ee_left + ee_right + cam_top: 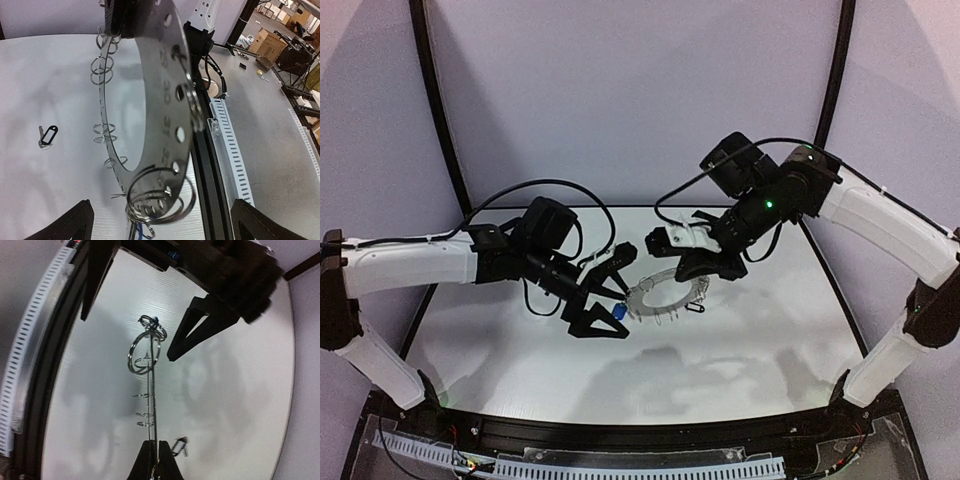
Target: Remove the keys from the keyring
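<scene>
The keyring (643, 297) is a flat grey disc with a wide hole and small wire loops on its rim. My right gripper (692, 268) is shut on its far edge and holds it tilted above the table; the right wrist view shows it edge-on (153, 390) between the shut fingers (150, 462). My left gripper (620, 295) is open and straddles the ring's near end (165, 100), touching nothing. The blue key (619, 312) hangs there from larger split rings (150, 210); only a blue sliver (142, 231) shows. The black key (695, 307) lies loose on the table (48, 136), also in the right wrist view (178, 446).
The white table (740, 340) ends at a black front rail (210, 170) with a white slotted cable duct (230, 145). Black curved frame posts (438, 100) stand at the back left and right. Both arms meet over the table's middle.
</scene>
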Controlling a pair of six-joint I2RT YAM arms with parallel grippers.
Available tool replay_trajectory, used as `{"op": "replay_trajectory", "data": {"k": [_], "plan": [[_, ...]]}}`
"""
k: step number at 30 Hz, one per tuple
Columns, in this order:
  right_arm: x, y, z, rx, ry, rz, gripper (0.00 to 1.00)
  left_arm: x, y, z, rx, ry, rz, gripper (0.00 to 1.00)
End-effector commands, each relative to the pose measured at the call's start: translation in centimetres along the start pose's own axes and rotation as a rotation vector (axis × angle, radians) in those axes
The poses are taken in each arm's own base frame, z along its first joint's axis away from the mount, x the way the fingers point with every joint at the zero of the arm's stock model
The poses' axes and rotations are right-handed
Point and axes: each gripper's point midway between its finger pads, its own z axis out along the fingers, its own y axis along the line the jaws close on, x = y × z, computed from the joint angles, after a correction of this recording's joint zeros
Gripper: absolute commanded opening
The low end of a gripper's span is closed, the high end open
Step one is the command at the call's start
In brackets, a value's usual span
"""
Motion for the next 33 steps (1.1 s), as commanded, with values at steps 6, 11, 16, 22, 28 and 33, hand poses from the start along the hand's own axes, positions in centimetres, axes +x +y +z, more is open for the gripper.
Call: {"op": "replay_trajectory", "data": {"k": [6,11,16,22,28,33], "plan": [[-3.6,-6.5,-5.0,0.803,-0.031,-0.569,0.00,-5.7,1.0,-7.3,-0.250,-0.190,0.018,0.99],[-4.5,-7.6,-5.9,1.003,0.014,-0.776,0.00,-8.0,3.0,-11.3,-0.446,-0.325,-0.040,0.99],[-6.9,-7.0,-6.1,1.157,-0.057,-1.000,0.00,-9.6,5.4,-13.5,-0.554,-0.412,-0.216,0.99],[-8.0,-6.7,-6.3,1.210,-0.121,-1.037,0.00,-8.8,7.6,-15.5,-0.664,-0.450,-0.389,0.99],[-8.9,-5.1,-8.1,1.192,-0.316,-0.914,0.00,-8.8,3.5,-16.1,-0.555,-0.534,-0.304,0.99],[-9.5,-3.9,-9.2,1.096,-0.439,-0.786,0.00,-9.6,-1.3,-16.6,-0.415,-0.606,-0.124,0.97]]}}
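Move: The blue key hangs from the keyring between the left hand's open fingers, level with the hand and about 3 cm below. From the right hand, which pinches the ring's rim, it is roughly 12 cm left, 2 cm back and 8 cm lower. The keyring's middle is some 7 cm right of the left hand, 1 cm ahead and 3 cm above; the black key lies on the table about 16 cm right, 2 cm ahead and 20 cm below. Right hand rises, tilting its pinched keyring up some 80 degrees; open left hand lifts 13 cm, drawing left. ##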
